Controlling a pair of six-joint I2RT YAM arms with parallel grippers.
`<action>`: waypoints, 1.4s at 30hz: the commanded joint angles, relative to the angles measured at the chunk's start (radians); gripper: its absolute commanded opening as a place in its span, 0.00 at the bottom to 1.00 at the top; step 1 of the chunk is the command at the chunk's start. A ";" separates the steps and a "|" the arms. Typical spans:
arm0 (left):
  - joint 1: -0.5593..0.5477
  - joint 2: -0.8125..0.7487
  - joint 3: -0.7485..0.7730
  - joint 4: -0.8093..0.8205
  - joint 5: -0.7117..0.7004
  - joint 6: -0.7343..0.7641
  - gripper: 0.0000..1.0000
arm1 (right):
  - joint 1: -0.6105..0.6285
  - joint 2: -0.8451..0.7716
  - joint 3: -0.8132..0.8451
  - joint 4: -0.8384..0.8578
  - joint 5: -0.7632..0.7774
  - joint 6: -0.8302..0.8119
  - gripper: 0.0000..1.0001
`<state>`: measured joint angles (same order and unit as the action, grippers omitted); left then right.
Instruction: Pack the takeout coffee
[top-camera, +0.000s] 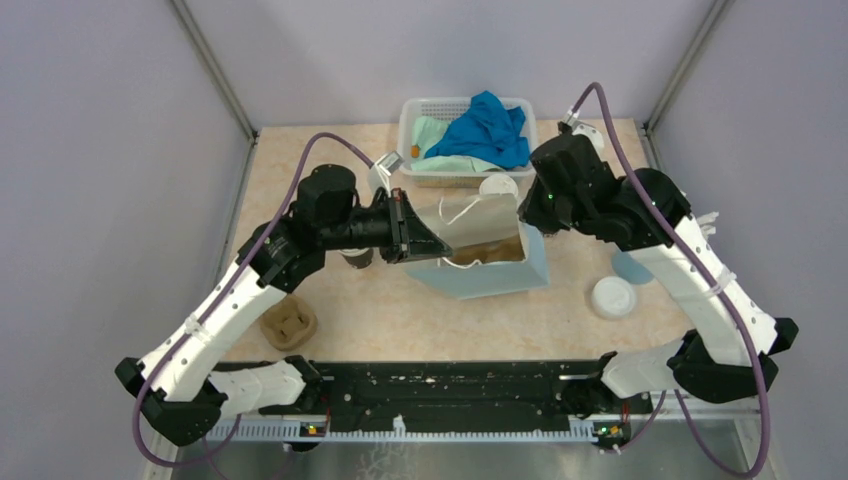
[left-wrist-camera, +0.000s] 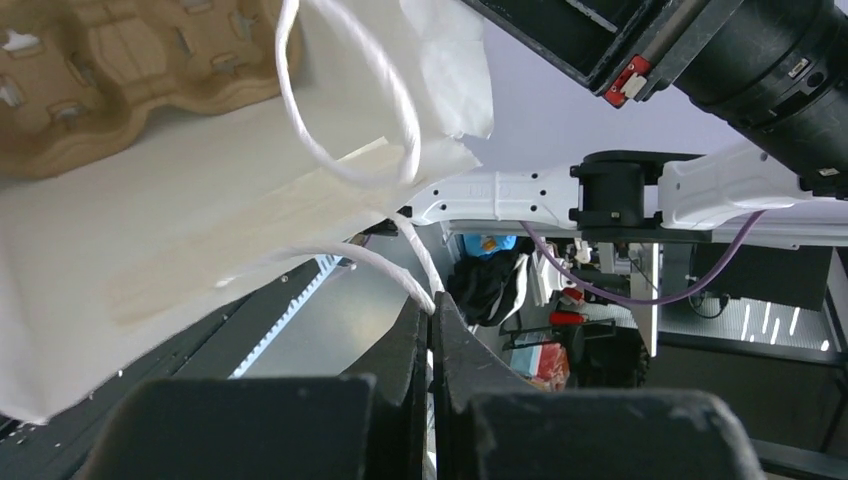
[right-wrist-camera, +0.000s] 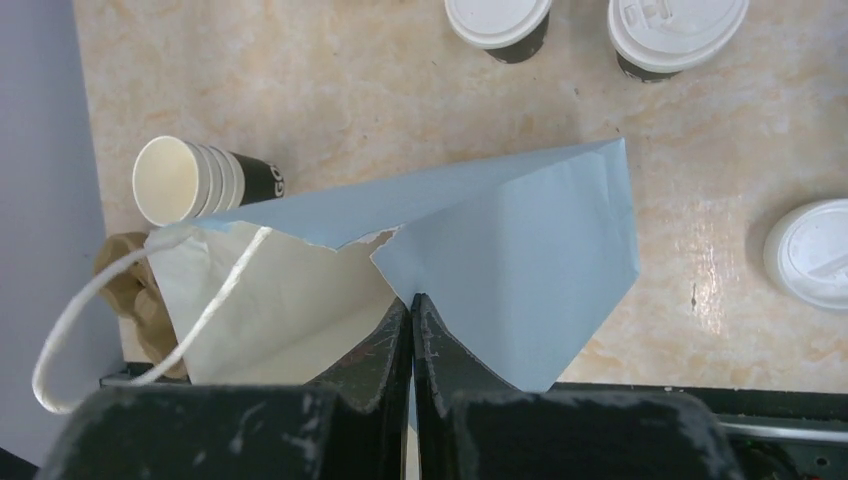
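Observation:
A light blue paper bag (top-camera: 497, 275) (right-wrist-camera: 520, 260) stands mid-table with its mouth held wide. My left gripper (top-camera: 405, 228) (left-wrist-camera: 432, 312) is shut on the bag's white string handle (left-wrist-camera: 385, 265). My right gripper (top-camera: 522, 215) (right-wrist-camera: 412, 300) is shut on the bag's opposite rim. A brown pulp tray (top-camera: 490, 250) (left-wrist-camera: 130, 70) lies inside the bag. Two lidded coffee cups (right-wrist-camera: 497, 20) (right-wrist-camera: 675, 25) stand beyond the bag. A loose lid lies to its right. A stack of unlidded cups stands left of the bag.
A white basket (top-camera: 410, 125) holding a blue cloth (top-camera: 488, 128) sits at the back. Another pulp tray (top-camera: 288, 323) (right-wrist-camera: 125, 290) rests at the front left. A light blue cup (top-camera: 630, 265) stands behind the right-hand lid. Walls close in both sides.

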<state>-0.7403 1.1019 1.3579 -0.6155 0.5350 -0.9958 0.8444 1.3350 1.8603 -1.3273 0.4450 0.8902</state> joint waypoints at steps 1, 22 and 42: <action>-0.004 -0.017 0.037 0.061 0.019 -0.058 0.00 | 0.008 -0.002 0.024 -0.007 -0.009 -0.025 0.00; -0.004 -0.147 0.095 -0.356 -0.220 0.144 0.83 | -0.154 -0.098 -0.251 0.200 -0.278 -0.251 0.54; -0.004 -0.068 0.246 -0.780 -0.733 0.147 0.87 | 0.133 0.024 -0.196 0.051 -0.345 -0.070 0.71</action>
<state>-0.7403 1.0367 1.6791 -1.3525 -0.1600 -0.8192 0.9489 1.3388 1.6199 -1.2243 0.0345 0.7795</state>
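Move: Held up between the hands, the bag has its middle about 7 cm to the right of the left hand, 6 cm ahead and some 17 cm below. The stacked cups stand about 16 cm ahead of the left hand and 20 cm to its left, on the table. From the right hand the bag's middle lies roughly 6 cm left, 2 cm back and 17 cm below. One lidded cup stands about 17 cm ahead of that hand and 2 cm left. Letting go of the bag with both hands: the right, still pinching the far right corner of the rim, sinks about 9 cm while opening, then swings left and back towards the near edge, turning counter-clockwise. The left lifts its handle slightly, opens wide, and bobs about 15 cm left, rolling and turning some 30 degrees counter-clockwise to end beside the bag's left end. ##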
